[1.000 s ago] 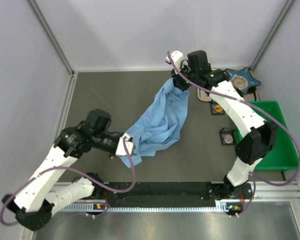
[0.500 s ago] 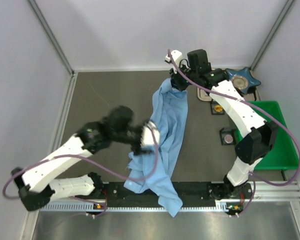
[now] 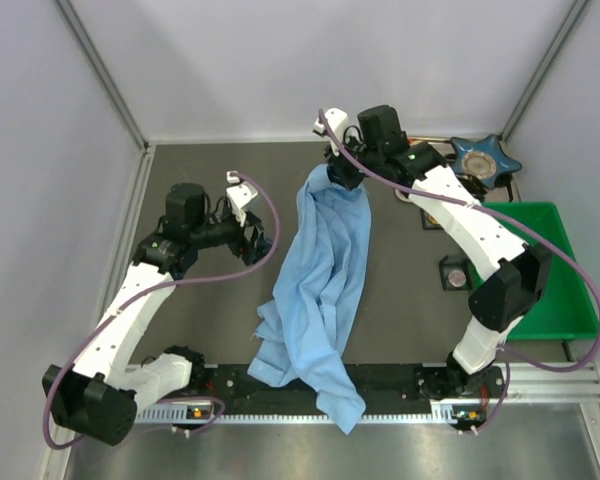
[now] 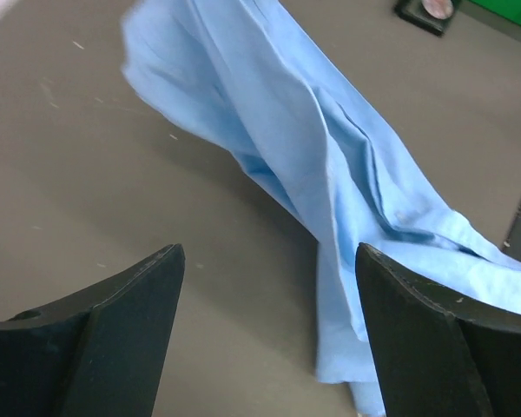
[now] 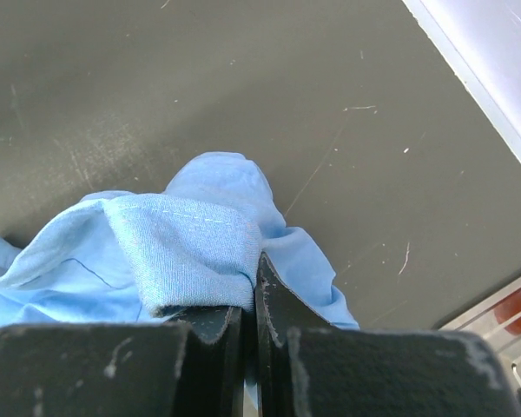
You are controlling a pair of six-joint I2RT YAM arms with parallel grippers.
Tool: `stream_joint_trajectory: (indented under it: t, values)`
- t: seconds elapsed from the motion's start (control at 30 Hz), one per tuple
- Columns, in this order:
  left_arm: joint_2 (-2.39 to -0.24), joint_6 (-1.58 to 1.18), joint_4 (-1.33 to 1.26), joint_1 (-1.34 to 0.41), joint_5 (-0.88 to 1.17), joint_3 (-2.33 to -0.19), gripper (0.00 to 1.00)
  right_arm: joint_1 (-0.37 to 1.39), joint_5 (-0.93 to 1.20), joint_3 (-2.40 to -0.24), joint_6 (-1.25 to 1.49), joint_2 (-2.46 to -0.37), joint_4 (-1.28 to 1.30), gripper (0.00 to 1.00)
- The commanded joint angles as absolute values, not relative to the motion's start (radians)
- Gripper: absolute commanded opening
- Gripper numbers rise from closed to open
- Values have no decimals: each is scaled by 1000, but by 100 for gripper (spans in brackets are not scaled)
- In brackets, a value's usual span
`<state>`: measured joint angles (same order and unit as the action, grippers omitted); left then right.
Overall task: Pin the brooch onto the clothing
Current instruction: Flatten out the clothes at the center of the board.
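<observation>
The clothing (image 3: 325, 290), a light blue shirt, lies stretched in a long strip from the back of the table to over the front rail. My right gripper (image 3: 338, 180) is shut on its far end; in the right wrist view a folded hem (image 5: 191, 252) is pinched at my gripper (image 5: 250, 261). My left gripper (image 3: 263, 238) hovers left of the shirt, open and holding nothing. The left wrist view shows bare table between its fingers (image 4: 130, 304) and the shirt (image 4: 330, 156) ahead. I cannot single out the brooch; a small round piece sits in a black square holder (image 3: 456, 272).
A green bin (image 3: 550, 300) stands at the right edge, with a blue star-shaped dish (image 3: 485, 160) behind it. A black rail (image 3: 410, 380) runs along the front edge. Grey walls close in the table at the back and sides.
My left gripper opened and let go of the shirt's near end, then swung back. The shirt unfolded into a long strip reaching the front rail.
</observation>
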<state>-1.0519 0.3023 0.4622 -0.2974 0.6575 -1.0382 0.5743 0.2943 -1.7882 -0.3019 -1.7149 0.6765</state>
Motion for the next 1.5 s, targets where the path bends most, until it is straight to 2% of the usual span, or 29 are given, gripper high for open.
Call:
stream_joint_trajectory:
  t: [0.0, 0.47, 0.63, 0.7, 0.77, 0.8, 0.93, 1.0, 1.03, 1.1, 1.13, 1.27, 1.47]
  values:
    - [-1005, 180, 287, -298, 775, -939, 85, 583, 258, -1838, -285, -1646, 637, 0]
    - [-1081, 12, 22, -403, 726, -821, 82, 606, 216, -1870, -268, -1654, 632, 0]
    - [-1107, 3, -24, -466, 582, -810, 82, 609, 210, -1875, -258, -1657, 634, 0]
    - [-1121, 5, -25, -479, 475, -814, 75, 614, 212, -1868, -256, -1651, 634, 0]
    - [-1132, 5, -23, -476, 421, -819, 64, 620, 216, -1859, -253, -1643, 632, 0]
    - [-1132, 5, -23, -477, 364, -819, 55, 623, 218, -1856, -253, -1641, 632, 0]
    - [-1135, -23, -20, -474, 353, -822, 48, 649, 207, -1841, -261, -1638, 630, 0]
    - [-1141, -34, -23, -476, 371, -822, 37, 652, 207, -1835, -258, -1641, 629, 0]
    - [-1146, -50, -9, -471, 376, -825, 26, 656, 204, -1836, -255, -1641, 624, 0]
    - [-1152, -70, -3, -443, 426, -831, 14, 660, 199, -1838, -253, -1647, 621, 0]
    - [-1147, -77, -5, -430, 437, -833, 2, 660, 196, -1838, -249, -1647, 618, 0]
    - [-1105, -80, 87, -303, 393, -838, 0, 670, 190, -1826, -219, -1657, 614, 0]
    - [-1124, -64, 222, -66, 376, -871, 0, 825, 199, -1743, -264, -1686, 617, 0]
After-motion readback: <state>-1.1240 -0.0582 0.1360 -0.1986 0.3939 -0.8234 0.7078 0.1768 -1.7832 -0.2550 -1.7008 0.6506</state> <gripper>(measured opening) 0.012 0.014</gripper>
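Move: Hanging in front of the open left hand, the clothing's left edge lies about 5 cm to its right, 2 cm ahead and 5 cm lower. The far corner, still pinched by the right hand, is some 19 cm right of the left hand and 15 cm ahead; the trailing end is about 12 cm right, 32 cm back and 20 cm lower. From the right hand the left edge lies roughly 14 cm left, 12 cm back and a little below. Reaching right about 6 cm and down 4, the left hand brings its open fingers to the clothing's left edge, eases forward and pinches it shut. It then pulls the edge left some 9 cm and forward 4, swinging counter-clockwise. The right hand keeps its pinch on the far corner, rises 2 cm, then drifts left and back about 4 cm. ##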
